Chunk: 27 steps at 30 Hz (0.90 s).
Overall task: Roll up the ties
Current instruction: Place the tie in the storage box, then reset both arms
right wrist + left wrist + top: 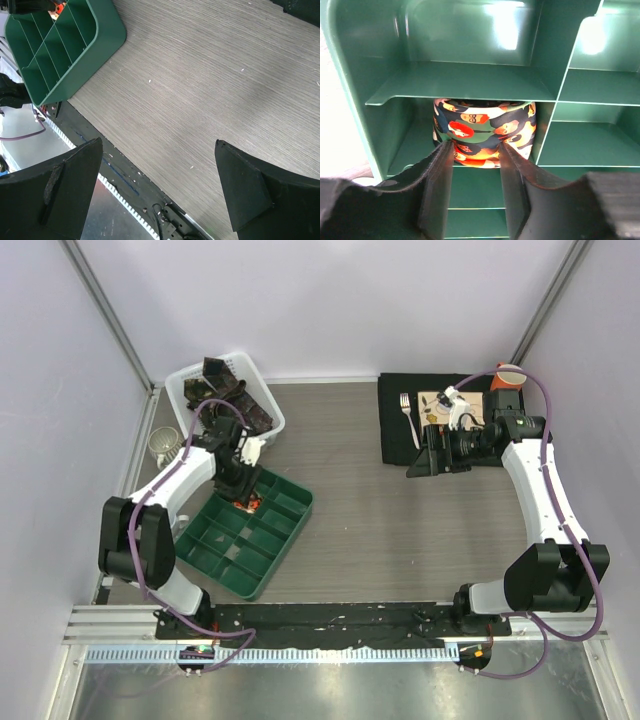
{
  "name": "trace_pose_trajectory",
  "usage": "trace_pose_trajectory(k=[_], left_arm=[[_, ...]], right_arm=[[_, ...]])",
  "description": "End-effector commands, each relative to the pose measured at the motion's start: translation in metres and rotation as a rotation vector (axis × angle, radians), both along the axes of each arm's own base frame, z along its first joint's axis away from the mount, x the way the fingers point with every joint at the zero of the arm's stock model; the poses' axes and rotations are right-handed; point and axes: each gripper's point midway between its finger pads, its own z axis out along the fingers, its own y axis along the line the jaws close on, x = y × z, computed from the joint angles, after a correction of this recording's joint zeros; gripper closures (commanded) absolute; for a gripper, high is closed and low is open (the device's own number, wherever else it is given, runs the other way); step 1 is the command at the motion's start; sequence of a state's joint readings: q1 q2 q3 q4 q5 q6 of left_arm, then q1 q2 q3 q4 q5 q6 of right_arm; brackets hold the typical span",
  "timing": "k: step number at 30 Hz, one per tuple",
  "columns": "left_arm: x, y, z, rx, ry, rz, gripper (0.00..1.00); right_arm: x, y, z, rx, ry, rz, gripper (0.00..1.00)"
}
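Note:
A rolled red-orange multicolour tie [482, 127] sits in the second compartment from the far end of the green divided tray [470, 82]. My left gripper [476, 150] reaches down into that compartment, its two fingertips pressed against the near sides of the roll. From above, the left gripper [240, 492] covers most of the tie [247, 505] one compartment in from the tray's [280, 535] far corner. Dark ties [228, 390] lie heaped in a white basket [258, 380] behind it. My right gripper [415, 465] hangs wide open with nothing between its fingers [159, 150], over bare table.
A black mat [395, 430] at the back right carries a fork [408, 412], a patterned plate [437, 405] and an orange cup [508, 375]. A white cup [163, 445] stands left of the basket. The tray's other compartments [235, 550] hold nothing.

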State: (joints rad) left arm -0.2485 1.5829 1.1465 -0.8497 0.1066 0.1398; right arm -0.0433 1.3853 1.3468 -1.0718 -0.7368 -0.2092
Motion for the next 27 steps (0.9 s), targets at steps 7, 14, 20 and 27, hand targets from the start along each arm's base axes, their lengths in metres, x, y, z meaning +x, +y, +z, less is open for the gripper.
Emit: trace_pose_trajectory(k=[7, 14, 20, 27], left_arm=[[0.024, -0.007, 0.091, -0.04, -0.172, -0.025, 0.22], [0.024, -0.012, 0.159, -0.101, -0.292, -0.028, 0.0], [0.023, -0.014, 0.207, -0.202, -0.38, 0.04, 0.0], [-0.001, 0.011, 0.192, -0.155, -0.36, 0.162, 0.0]], right_arm=[[0.003, -0.004, 0.017, -0.034, -0.087, 0.015, 0.0], [0.016, -0.017, 0.022, -0.109, -0.134, -0.014, 0.0], [0.02, -0.03, 0.02, -0.175, -0.145, -0.055, 0.01], [-0.005, -0.033, -0.022, -0.192, -0.056, -0.05, 0.0]])
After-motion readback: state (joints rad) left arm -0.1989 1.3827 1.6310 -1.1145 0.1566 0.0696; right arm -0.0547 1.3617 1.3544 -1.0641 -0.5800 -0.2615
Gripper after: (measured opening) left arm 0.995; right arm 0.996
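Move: The rolled tie sits in its compartment of the green storage box right at the left hand's half-open fingertips, its middle about 1 cm ahead and 2 cm below. From that hand, the white basket stands roughly 20 cm ahead and 5 cm to the left; the white mug is some 18 cm left and 4 cm back, both at nearly its height. From the right hand the tie lies about 36 cm left, 2 cm back and 16 cm below. The left fingertips lift off the rolled tie and spread from half open to fully open as the hand climbs about 20 cm above the box, easing some 4 cm forward and then partly back while its fingers tilt forward by roughly 20 degrees. The empty, open right hand drifts about 3 cm to its right and rolls slightly. ##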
